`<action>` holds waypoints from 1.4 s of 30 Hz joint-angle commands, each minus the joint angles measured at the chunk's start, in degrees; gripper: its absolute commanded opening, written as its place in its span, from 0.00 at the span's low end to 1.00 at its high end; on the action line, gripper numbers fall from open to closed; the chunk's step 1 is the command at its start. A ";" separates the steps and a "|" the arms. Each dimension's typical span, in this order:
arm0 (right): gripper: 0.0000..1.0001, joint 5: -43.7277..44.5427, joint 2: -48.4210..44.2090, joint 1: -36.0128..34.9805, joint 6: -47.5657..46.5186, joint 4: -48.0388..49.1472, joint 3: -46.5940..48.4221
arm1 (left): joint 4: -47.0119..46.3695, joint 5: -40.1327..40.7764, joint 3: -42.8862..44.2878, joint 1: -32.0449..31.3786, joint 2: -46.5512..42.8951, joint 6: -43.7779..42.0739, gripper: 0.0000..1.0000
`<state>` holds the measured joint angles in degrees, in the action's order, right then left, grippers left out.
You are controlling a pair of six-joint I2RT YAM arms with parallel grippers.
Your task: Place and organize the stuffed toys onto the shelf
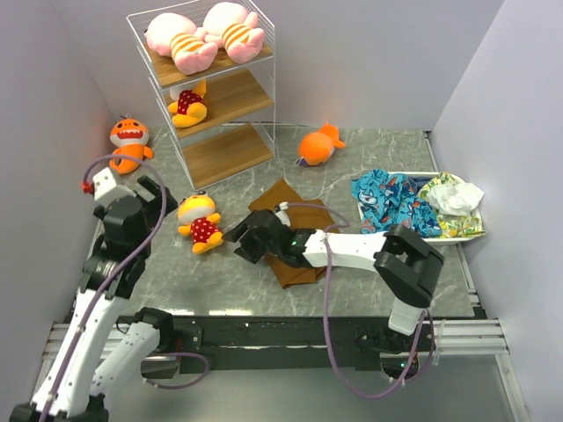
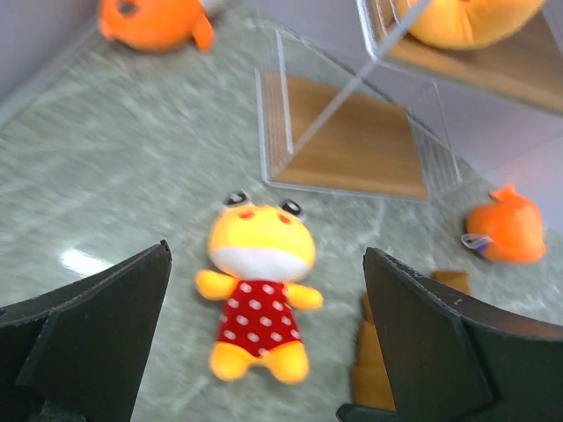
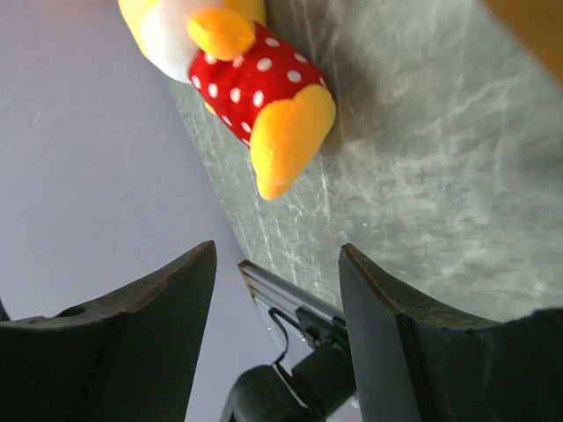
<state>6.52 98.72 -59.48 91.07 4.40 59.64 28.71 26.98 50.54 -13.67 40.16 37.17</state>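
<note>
A yellow stuffed toy in a red polka-dot outfit (image 1: 201, 221) lies on its back on the table. It also shows in the left wrist view (image 2: 259, 299) and the right wrist view (image 3: 246, 75). My left gripper (image 1: 163, 195) (image 2: 266, 255) hovers open just left of it, jaws wide apart. My right gripper (image 1: 236, 239) (image 3: 277, 255) is open and empty just right of it. The shelf (image 1: 211, 88) holds two pink striped toys (image 1: 204, 37) on the top board and a yellow toy (image 1: 188, 107) on the middle board. One orange shark (image 1: 128, 141) lies left of the shelf, another (image 1: 318, 145) to its right.
A folded brown cloth (image 1: 290, 233) lies under my right arm. A white tray (image 1: 471, 230) at the right holds colourful patterned fabric (image 1: 400, 204). Walls close in on the left, back and right. The shelf's bottom board (image 2: 352, 145) is bare.
</note>
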 commanded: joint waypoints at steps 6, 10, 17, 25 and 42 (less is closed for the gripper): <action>0.63 3.76 11.66 -3.18 6.76 4.11 9.44 | -4.27 12.13 -7.83 0.23 -10.89 -5.00 0.97; 0.62 5.34 15.80 -3.53 5.53 3.60 14.00 | -5.68 13.27 -8.71 0.23 -13.35 -6.05 0.97; 0.62 9.38 21.06 -2.57 2.37 2.98 17.44 | -4.98 13.80 -8.62 0.31 -13.62 -5.88 0.97; 0.26 12.28 23.37 -1.60 -1.76 4.20 18.08 | -4.45 13.36 -8.80 0.23 -13.53 -5.44 0.97; 0.00 8.61 -3.79 10.08 -37.80 9.75 15.85 | -4.45 14.41 -8.88 0.23 -13.71 -5.00 0.97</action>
<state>17.30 96.92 -52.90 61.43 13.41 72.75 25.93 40.42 41.69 -13.67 26.83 32.34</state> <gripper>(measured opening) 0.089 0.968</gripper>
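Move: The yellow toy in the red dotted clothes lies on the table about 8 cm ahead of the right hand, 10 cm to its left and 8 cm below. The brown cloth is some 16 cm to this hand's right and 6 cm ahead, and the shelf's bottom board about 28 cm ahead and 3 cm left. From the left hand the toy lies roughly 10 cm right, 2 cm ahead and 22 cm below. The right fingers, part open at first, pinch a foot of the yellow toy after reaching left, down and forward, about 7 cm left and as far down. They keep hold as the hand climbs about 20 cm, swinging back right and forward towards the shelf, wrist tipping up some 30 degrees. The left hand, open and empty, draws about 6 cm back and left, clear of the toy. ##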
